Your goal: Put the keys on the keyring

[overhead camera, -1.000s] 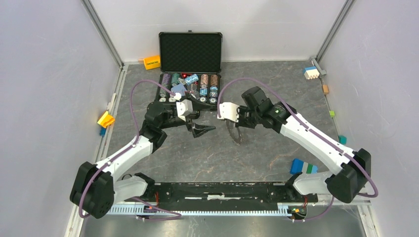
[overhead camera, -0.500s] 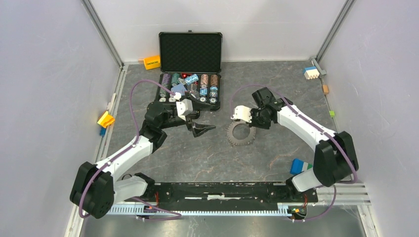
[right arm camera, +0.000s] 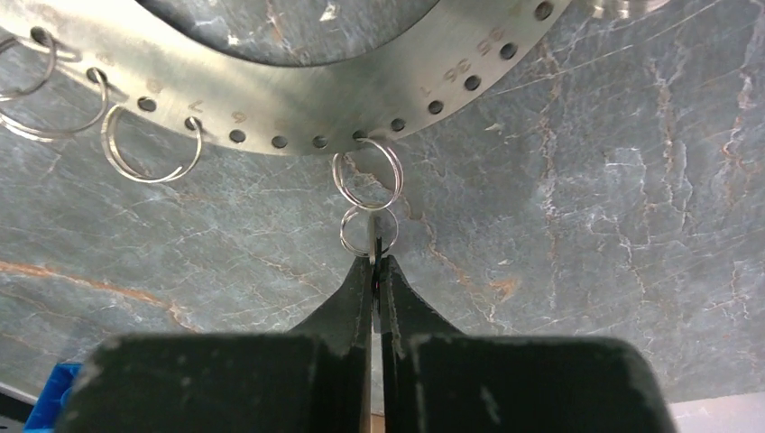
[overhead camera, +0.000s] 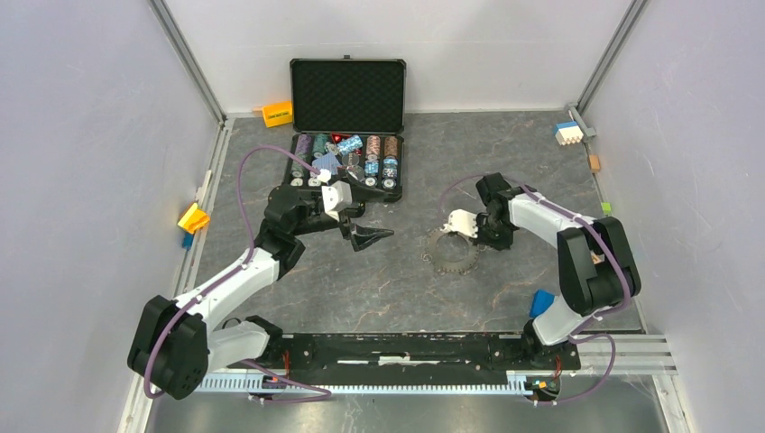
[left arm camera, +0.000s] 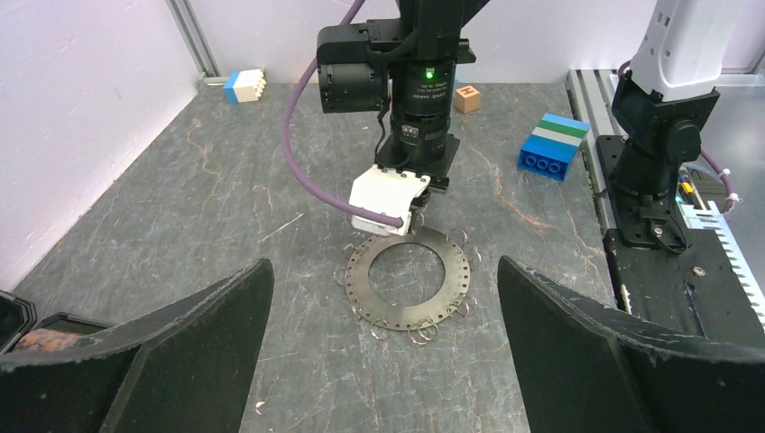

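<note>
The keyring (overhead camera: 448, 255) is a flat grey disc with a big hole and small split rings round its rim. It lies flat on the table (overhead camera: 379, 289), right of centre, and also shows in the left wrist view (left arm camera: 409, 278). My right gripper (overhead camera: 444, 236) points down at its right edge. In the right wrist view that gripper (right arm camera: 376, 257) is shut on a thin silver key (right arm camera: 372, 245), seen edge-on. A small loop links the key to a split ring (right arm camera: 367, 176) on the keyring (right arm camera: 298, 90). My left gripper (overhead camera: 368, 216) hangs wide open left of the disc, its fingers (left arm camera: 162, 352) holding nothing.
An open black case (overhead camera: 347, 95) of poker chips (overhead camera: 347, 158) stands at the back. A blue brick (overhead camera: 541, 302) lies near the right arm's base. Small blocks sit along the walls: orange (overhead camera: 277, 114), yellow (overhead camera: 193, 218), white and blue (overhead camera: 567, 133).
My right arm has folded back toward its base, and the keyring went from hanging upright to lying flat, a little further right. The left arm has not moved.
</note>
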Tool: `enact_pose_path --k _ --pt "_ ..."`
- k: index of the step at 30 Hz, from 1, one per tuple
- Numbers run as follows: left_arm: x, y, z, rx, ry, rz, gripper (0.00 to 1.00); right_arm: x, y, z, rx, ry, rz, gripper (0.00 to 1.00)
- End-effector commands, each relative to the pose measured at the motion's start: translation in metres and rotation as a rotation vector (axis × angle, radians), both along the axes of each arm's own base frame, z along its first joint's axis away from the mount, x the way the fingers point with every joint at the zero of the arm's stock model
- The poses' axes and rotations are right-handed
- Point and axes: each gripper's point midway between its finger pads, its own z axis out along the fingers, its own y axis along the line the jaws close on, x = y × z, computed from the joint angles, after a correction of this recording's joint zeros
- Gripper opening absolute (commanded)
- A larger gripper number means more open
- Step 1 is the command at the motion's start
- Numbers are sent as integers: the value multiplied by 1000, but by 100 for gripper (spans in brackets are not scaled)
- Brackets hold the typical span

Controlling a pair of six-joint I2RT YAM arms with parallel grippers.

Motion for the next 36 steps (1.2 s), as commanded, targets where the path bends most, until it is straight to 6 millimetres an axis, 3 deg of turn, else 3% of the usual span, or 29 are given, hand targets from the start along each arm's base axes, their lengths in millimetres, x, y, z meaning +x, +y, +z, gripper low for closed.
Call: enact_pose_path --k 1,11,22,24,28,36 --pt "-4 1 8 -14 -7 -17 100 5 -10 -9 -30 -4 19 4" --pt "-6 1 10 -14 -14 -27 100 10 -31 -22 -66 18 -28 16" --pt "2 5 10 4 -29 29 100 30 -48 -16 -40 -17 -111 51" --pt "6 6 10 10 -35 55 100 34 -52 -10 -36 -31 -126 60" --pt "23 13 6 36 -34 152 100 48 -65 9 -24 -96 -178 98" --pt "69 44 11 59 -58 471 100 91 -83 63 30 -340 -297 98"
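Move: The keys, still pinched in the right fingers close over the table, go down on a table spot about 2 cm below, 1 cm ahead and 2 cm to the right. The keyring's centre lies some 10 cm to the right hand's left and 1 cm back, the blue brick stack about 14 cm back and 13 cm to the right. From the open, empty left hand the spot is roughly 4 cm ahead, 29 cm right and 25 cm below. The keys are set down beside the keyring: the right hand, fingers pointing down, eases right and about 1 cm lower, then opens wide as it slides on to the right and forward, about 9 cm in all, away from the keyring, turning clockwise and rising a little at the end. The left hand, open and empty, starts late, moving some 4 cm forward with a slight drop and counter-clockwise turn. ##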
